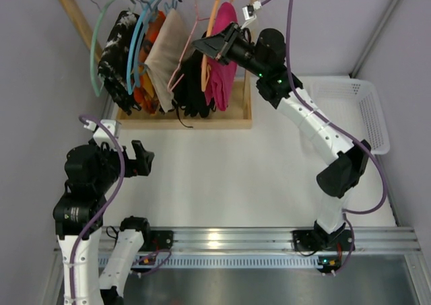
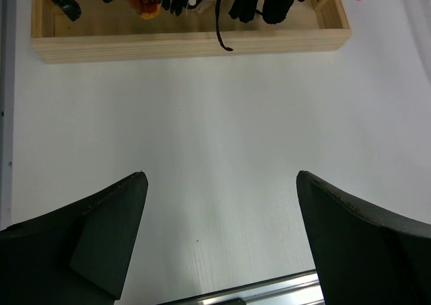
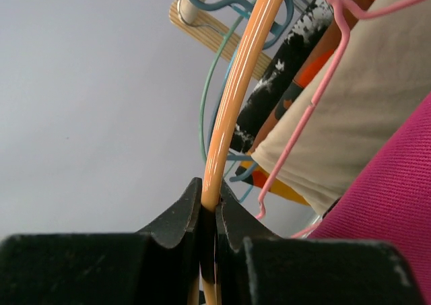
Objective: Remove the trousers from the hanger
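Bright magenta trousers (image 1: 223,66) hang on an orange hanger (image 1: 213,21) at the right end of the wooden rack. Black trousers (image 1: 191,86) hang just to their left, a thin drawstring (image 2: 219,23) dangling over the rack's base. My right gripper (image 1: 201,46) is shut on the orange hanger (image 3: 236,96), whose bar is pinched between the fingertips (image 3: 210,198), with the magenta trousers (image 3: 387,197) close on the right. My left gripper (image 1: 143,158) hovers open and holds nothing above the table (image 2: 222,184), well in front of the rack.
The rack's wooden base (image 1: 202,122) stands at the back of the table. Other garments hang on pink (image 3: 311,108), blue and green hangers, among them a beige cloth (image 3: 357,110). A white basket (image 1: 367,106) sits at the right rear.
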You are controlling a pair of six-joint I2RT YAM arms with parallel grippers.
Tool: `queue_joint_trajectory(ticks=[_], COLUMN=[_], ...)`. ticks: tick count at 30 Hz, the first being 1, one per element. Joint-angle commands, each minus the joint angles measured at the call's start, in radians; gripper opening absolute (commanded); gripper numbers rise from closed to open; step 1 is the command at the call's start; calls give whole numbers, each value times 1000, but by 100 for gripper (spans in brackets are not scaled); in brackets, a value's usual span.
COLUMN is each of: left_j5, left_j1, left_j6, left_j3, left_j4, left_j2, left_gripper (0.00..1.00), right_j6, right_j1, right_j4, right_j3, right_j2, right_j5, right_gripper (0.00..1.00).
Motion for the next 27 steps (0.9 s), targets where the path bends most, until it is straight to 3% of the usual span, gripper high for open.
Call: queue_joint_trajectory(ticks=[1, 5, 10, 14, 20, 24, 27], left_j5=[40, 124, 413, 440, 602, 636, 691], left_j1=[4, 4, 4, 4, 5, 4, 4], left_j6=[-37, -55, 15, -4, -126, -161, -301], left_j3=[52, 80, 140, 198, 307, 399, 405], left_j4=[63, 81, 89, 97, 129, 158, 291], left_j2=[20, 38, 66, 95, 185, 267, 303], left_gripper=[99, 99, 99, 99, 99, 99, 99], right_j6=[-11, -1, -6, -17, -49, -103, -148], right_j1=[5, 6, 8, 20, 38, 54, 66], right_j4=[224, 235, 266, 269, 261, 252, 238], right_j3=[-9, -135, -242, -331, -543, -658, -726], right_j2=[-169, -235, -328, -419, -557, -647, -707], right_j5=[-58, -95, -169, -206, -216, -212, -204], right_gripper=[0, 0, 0, 0, 0, 0, 0])
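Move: The right hand grips the orange hanger. The pink trousers on it centre some 6 cm ahead of that hand, 5 cm to its right and 17 cm below; the rail, where the hook is, runs about 11 cm ahead, 2 cm right and 12 cm up. The black trousers hang about 6 cm ahead, 2 cm left and 25 cm lower. From the empty left hand the pink trousers lie roughly 27 cm ahead, 20 cm right and 3 cm above. Keep the right gripper shut on the orange hanger and draw it back from the rail about 16 cm, drifting right and sinking, mostly late on, while turning slightly counter-clockwise. Meanwhile raise the open left gripper about 13 cm and carry it right towards the pink trousers, swinging its fingers some 30 degrees clockwise and rolling its left side down. ##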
